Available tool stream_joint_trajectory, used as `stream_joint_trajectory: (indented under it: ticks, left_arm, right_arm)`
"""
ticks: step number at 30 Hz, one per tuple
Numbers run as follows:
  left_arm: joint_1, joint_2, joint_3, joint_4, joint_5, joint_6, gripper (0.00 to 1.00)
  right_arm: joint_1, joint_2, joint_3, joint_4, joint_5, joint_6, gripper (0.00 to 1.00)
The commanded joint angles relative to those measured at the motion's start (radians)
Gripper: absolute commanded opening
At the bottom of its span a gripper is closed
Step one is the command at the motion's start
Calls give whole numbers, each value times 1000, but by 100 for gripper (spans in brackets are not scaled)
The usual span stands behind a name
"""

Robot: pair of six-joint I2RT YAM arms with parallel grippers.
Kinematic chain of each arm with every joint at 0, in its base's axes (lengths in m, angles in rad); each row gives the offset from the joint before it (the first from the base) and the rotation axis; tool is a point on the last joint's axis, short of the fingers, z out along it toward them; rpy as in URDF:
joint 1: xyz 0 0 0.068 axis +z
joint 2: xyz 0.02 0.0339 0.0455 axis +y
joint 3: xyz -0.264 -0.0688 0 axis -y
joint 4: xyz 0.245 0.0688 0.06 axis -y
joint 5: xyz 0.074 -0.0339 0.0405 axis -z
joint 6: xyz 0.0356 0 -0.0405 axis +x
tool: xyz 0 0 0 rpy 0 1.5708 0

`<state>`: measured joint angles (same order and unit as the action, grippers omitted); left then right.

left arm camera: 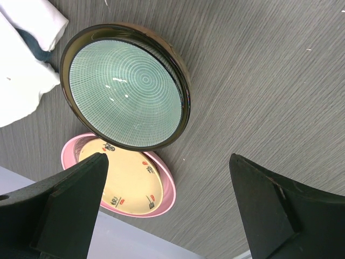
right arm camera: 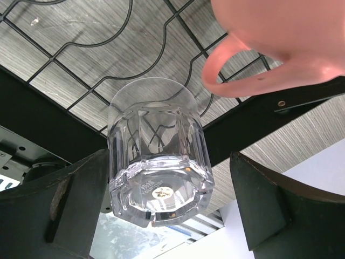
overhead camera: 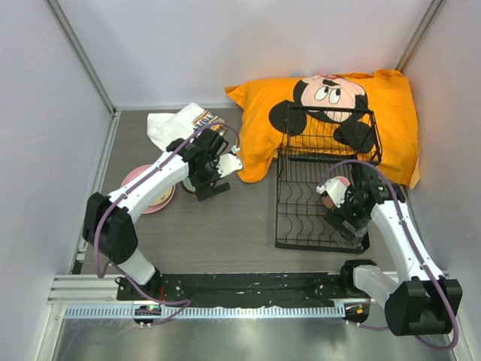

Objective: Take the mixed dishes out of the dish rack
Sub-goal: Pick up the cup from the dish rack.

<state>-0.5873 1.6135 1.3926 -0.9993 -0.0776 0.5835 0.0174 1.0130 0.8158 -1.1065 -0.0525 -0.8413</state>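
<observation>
The black wire dish rack (overhead camera: 301,199) stands right of centre. Inside it a small clear glass (right arm camera: 159,162) stands mouth down, with a pink handled mug (right arm camera: 280,38) just beyond. My right gripper (right arm camera: 170,205) is open around the glass: the left finger is close against it and the right finger stands apart. On the table at the left a brown bowl with a green patterned inside (left arm camera: 126,86) rests beside a pink plate (left arm camera: 170,191), which carries a tan plate (left arm camera: 124,183). Above them my left gripper (left arm camera: 167,210) hangs open and holds nothing.
An orange Mickey Mouse pillow (overhead camera: 255,113) lies under the rack's far end, where the raised wire basket (overhead camera: 331,131) stands. A white cloth (overhead camera: 176,124) is crumpled at the back left near the bowl. Grey walls enclose the table on three sides.
</observation>
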Motion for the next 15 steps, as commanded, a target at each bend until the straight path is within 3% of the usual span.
stream_joint_trajectory:
  ticks: [1, 5, 15]
  left_arm:
    - [4, 2, 3, 16, 13, -7, 100]
    - [4, 3, 2, 18, 16, -5, 100]
    - [4, 5, 0, 21, 21, -8, 100]
  right_arm:
    - [-5, 10, -4, 13, 11, -25, 94]
    - [-5, 10, -3, 14, 23, -27, 91]
    - [-5, 4, 55, -21, 45, -25, 68]
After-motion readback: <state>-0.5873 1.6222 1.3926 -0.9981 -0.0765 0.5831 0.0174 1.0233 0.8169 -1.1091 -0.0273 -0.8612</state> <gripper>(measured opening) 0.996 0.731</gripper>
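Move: Standing upside down between the right hand's open fingers is the clear cup, its middle straight below the hand point by about 2 cm. From that hand the pink mug is about 10 cm ahead, 3 cm left and 3 cm down; the rack's front right corner lies roughly 4 cm back, 3 cm right and 6 cm down. From the left hand the cup is around 12 cm back, 38 cm right and 6 cm down. Closing from nearly wide open to about three quarters, the right hand's fingers come in on both sides of the clear cup and their pads meet its walls, the gripper's effort rising at the end. The hand otherwise almost stays in place, pointing down, easing only about half a centimetre to the right. ##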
